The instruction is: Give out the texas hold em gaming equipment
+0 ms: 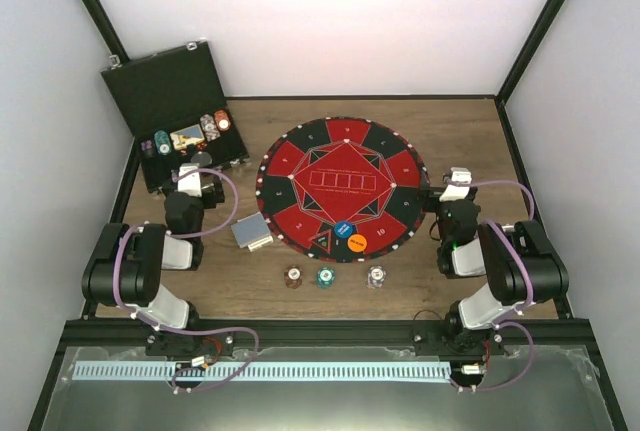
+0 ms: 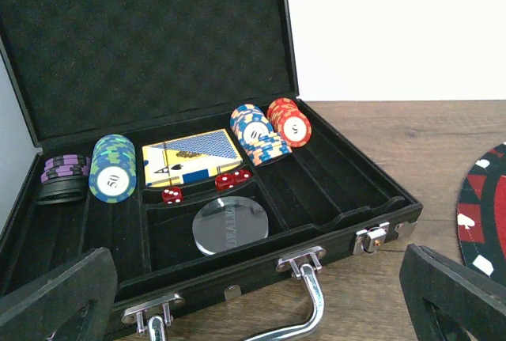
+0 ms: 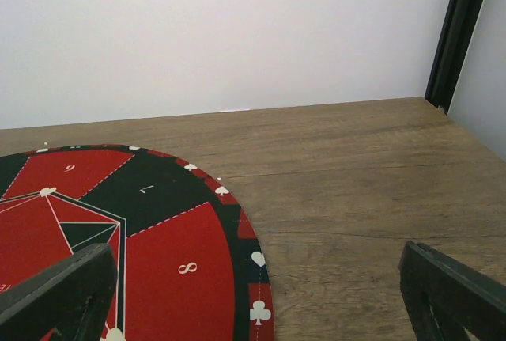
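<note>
Three poker chips lie in a row near the table's front: brown (image 1: 292, 276), teal (image 1: 325, 275) and white (image 1: 376, 275). A grey-backed card deck (image 1: 252, 232) sits left of the mat. A blue disc (image 1: 344, 229) and an orange disc (image 1: 355, 243) rest on the mat's near edge. More chip stacks (image 2: 112, 168) (image 2: 254, 131) (image 2: 288, 121) stand in the open case. My left gripper (image 1: 197, 166) (image 2: 257, 309) is open in front of the case handle, holding nothing. My right gripper (image 1: 455, 176) (image 3: 261, 309) is open and empty over the mat's right edge.
The black hinged case (image 1: 180, 116) (image 2: 332, 222) stands open at the back left, holding a card box (image 2: 194, 157), red dice (image 2: 233, 179) and a clear dealer button (image 2: 231, 224). The round red-and-black mat (image 1: 340, 186) (image 3: 158, 254) fills the table's middle. Black frame posts line the sides.
</note>
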`<act>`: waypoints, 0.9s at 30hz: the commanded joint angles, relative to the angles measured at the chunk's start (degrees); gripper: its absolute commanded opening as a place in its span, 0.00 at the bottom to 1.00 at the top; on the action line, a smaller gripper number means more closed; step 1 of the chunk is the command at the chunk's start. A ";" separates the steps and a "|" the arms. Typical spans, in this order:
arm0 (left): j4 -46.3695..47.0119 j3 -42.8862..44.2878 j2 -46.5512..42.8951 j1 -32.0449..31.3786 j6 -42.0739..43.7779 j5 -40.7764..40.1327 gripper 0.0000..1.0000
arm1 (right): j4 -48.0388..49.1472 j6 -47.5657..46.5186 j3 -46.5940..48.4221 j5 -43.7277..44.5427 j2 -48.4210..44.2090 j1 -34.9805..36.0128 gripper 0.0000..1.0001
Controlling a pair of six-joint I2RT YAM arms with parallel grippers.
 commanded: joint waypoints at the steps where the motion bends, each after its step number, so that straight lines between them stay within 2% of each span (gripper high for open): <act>1: 2.25 0.38 0.32 0.15 -0.70 0.04 1.00 | 1.91 -0.70 1.13 0.35 -0.11 -0.71 1.00; 9: 1.77 0.72 0.39 0.19 -0.47 0.52 1.00 | -0.98 2.16 1.46 4.64 -1.87 -1.18 1.00; 12: 0.63 0.95 -1.23 0.35 -0.83 0.19 1.00 | 0.04 1.14 0.70 3.54 -3.13 -1.18 1.00; 13: -3.17 2.36 -2.92 0.65 -1.16 0.48 1.00 | -2.17 1.34 1.59 5.40 -5.31 -1.07 1.00; 15: -16.15 7.96 -6.41 0.92 -1.15 1.42 1.00 | -18.68 4.80 8.15 10.84 -9.69 -1.19 1.00; 17: -31.14 15.64 -8.29 1.23 0.39 3.37 1.00 | -33.35 6.58 16.04 12.38 -12.42 -1.22 1.00; 19: -42.87 22.30 -8.92 1.66 1.01 5.41 1.00 | -43.45 2.67 22.95 7.22 -13.83 -1.22 1.00; 20: -47.54 24.68 -9.32 2.20 0.94 7.04 1.00 | -46.68 4.26 25.81 6.17 -14.03 -1.22 1.00; 24: -61.00 31.09 -11.51 4.68 0.85 15.19 1.00 | -55.92 18.49 31.99 1.03 -17.11 -1.26 1.00; 27: -67.61 33.59 -14.18 6.39 1.61 19.83 1.00 | -58.12 19.81 33.31 -16.95 -19.16 -1.48 1.00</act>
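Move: The dealer disc in the open case lies about 12 cm ahead of the left hand, 2 cm to its left and 10 cm below. The card box sits some 7 cm beyond the disc and 4 cm farther left; the green chips are 18 cm ahead and 12 cm left of the hand, the red chips 25 cm ahead and 4 cm right. From the right hand the disc is roughly 70 cm left and 12 cm ahead. Both open hands rise, left about 11 cm by the case, right 15 cm beside the mat, easing forward. ##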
